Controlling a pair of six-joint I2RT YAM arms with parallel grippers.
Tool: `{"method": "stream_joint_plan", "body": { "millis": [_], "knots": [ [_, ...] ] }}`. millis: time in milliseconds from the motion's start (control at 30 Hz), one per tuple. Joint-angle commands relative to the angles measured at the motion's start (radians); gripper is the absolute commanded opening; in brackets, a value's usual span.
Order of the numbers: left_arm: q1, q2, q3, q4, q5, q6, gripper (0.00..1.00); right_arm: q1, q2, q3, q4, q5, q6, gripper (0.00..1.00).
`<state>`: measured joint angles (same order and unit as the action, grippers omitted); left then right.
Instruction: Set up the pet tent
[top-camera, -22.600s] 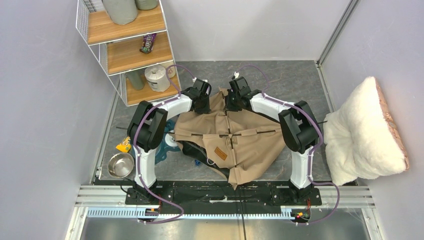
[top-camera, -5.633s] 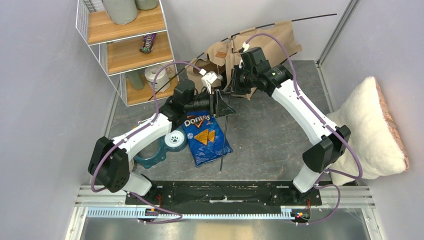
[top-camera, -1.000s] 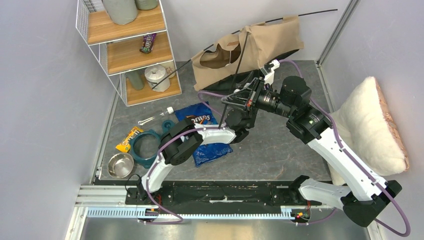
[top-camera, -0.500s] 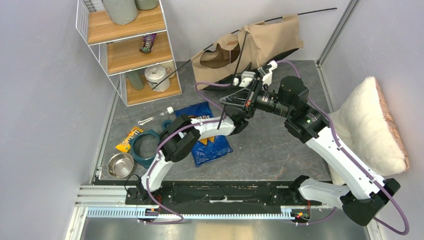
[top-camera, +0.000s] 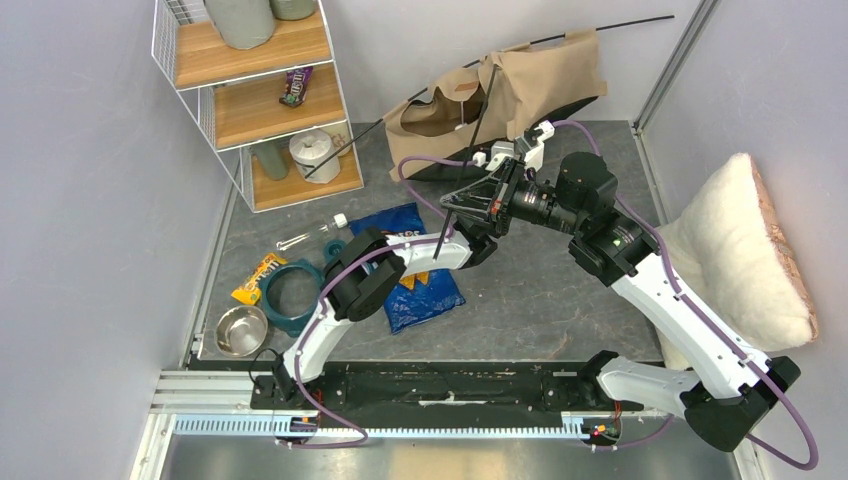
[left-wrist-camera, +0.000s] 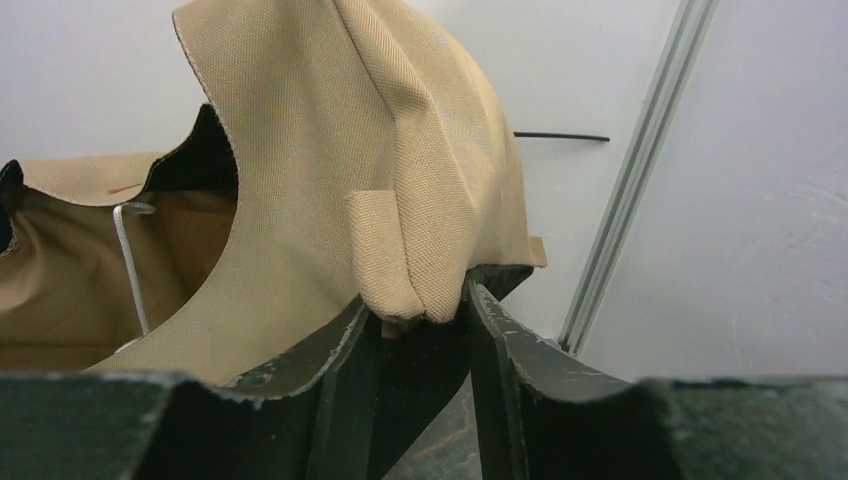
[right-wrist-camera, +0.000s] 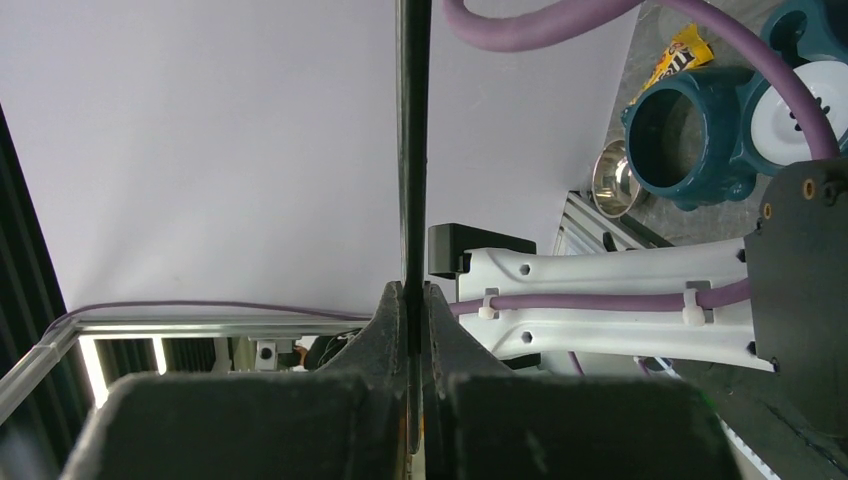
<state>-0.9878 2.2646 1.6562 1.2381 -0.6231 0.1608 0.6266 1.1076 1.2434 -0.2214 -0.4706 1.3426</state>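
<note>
The tan pet tent stands half raised against the back wall, with thin black poles sticking out of it. In the left wrist view its tan fabric fills much of the frame. A folded corner sits between my left gripper's fingertips. The left gripper is partly closed around that fold and still open; from above it is at the tent's lower edge. My right gripper is shut on a thin black pole that ends in the air above my left arm.
A blue Doritos bag lies under the left arm. A teal ring, a yellow snack packet and a metal bowl are at the left. A wire shelf stands back left, a fluffy white cushion at the right wall.
My left gripper has reached forward to the tent's lower corner and its jaws are now closing around the fabric fold. The right gripper keeps its hold on the pole, now much higher.
</note>
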Motion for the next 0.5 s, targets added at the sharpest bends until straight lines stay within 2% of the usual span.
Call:
{"method": "stream_joint_plan", "body": {
  "millis": [0, 100, 167, 233, 467],
  "knots": [
    [0.003, 0.002, 0.019, -0.004, 0.016, -0.035, 0.40, -0.005, 0.015, 0.000, 0.019, 0.031, -0.004, 0.00],
    [0.005, -0.005, -0.007, 0.015, 0.023, -0.040, 0.28, -0.006, 0.014, -0.002, 0.017, 0.030, -0.006, 0.00],
    [0.007, -0.016, -0.027, 0.032, 0.022, -0.054, 0.11, -0.006, 0.011, -0.009, 0.016, 0.031, -0.007, 0.00],
    [0.012, -0.029, -0.048, 0.044, 0.027, -0.080, 0.02, -0.005, 0.004, -0.017, 0.017, 0.032, -0.007, 0.00],
    [0.038, -0.098, -0.151, 0.080, 0.120, -0.185, 0.02, -0.005, -0.030, -0.031, -0.009, 0.049, -0.025, 0.00]
  ]
}}
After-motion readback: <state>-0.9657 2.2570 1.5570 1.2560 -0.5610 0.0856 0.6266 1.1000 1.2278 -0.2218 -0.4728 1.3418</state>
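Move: Between the left hand's open fingertips, about 1 cm ahead and 1 cm above the hand point, sits the folded lower end of the tan tent sleeve. The white toggle lies some 10 cm left of the hand, 5 cm farther out and 2 cm lower; the right hand's grip on the black pole is about 18 cm back, 13 cm left and 9 cm higher. From the right hand, the sleeve end is roughly 19 cm ahead, 13 cm right and 8 cm down. Closing from nearly half open to shut, the left fingers pinch the lower end of the tan sleeve while the hand sinks slightly, then the hand draws it straight down, about 3 cm in all, fingers still pointing forward and up. The right hand stays almost in place and keeps its hold on the black pole. ##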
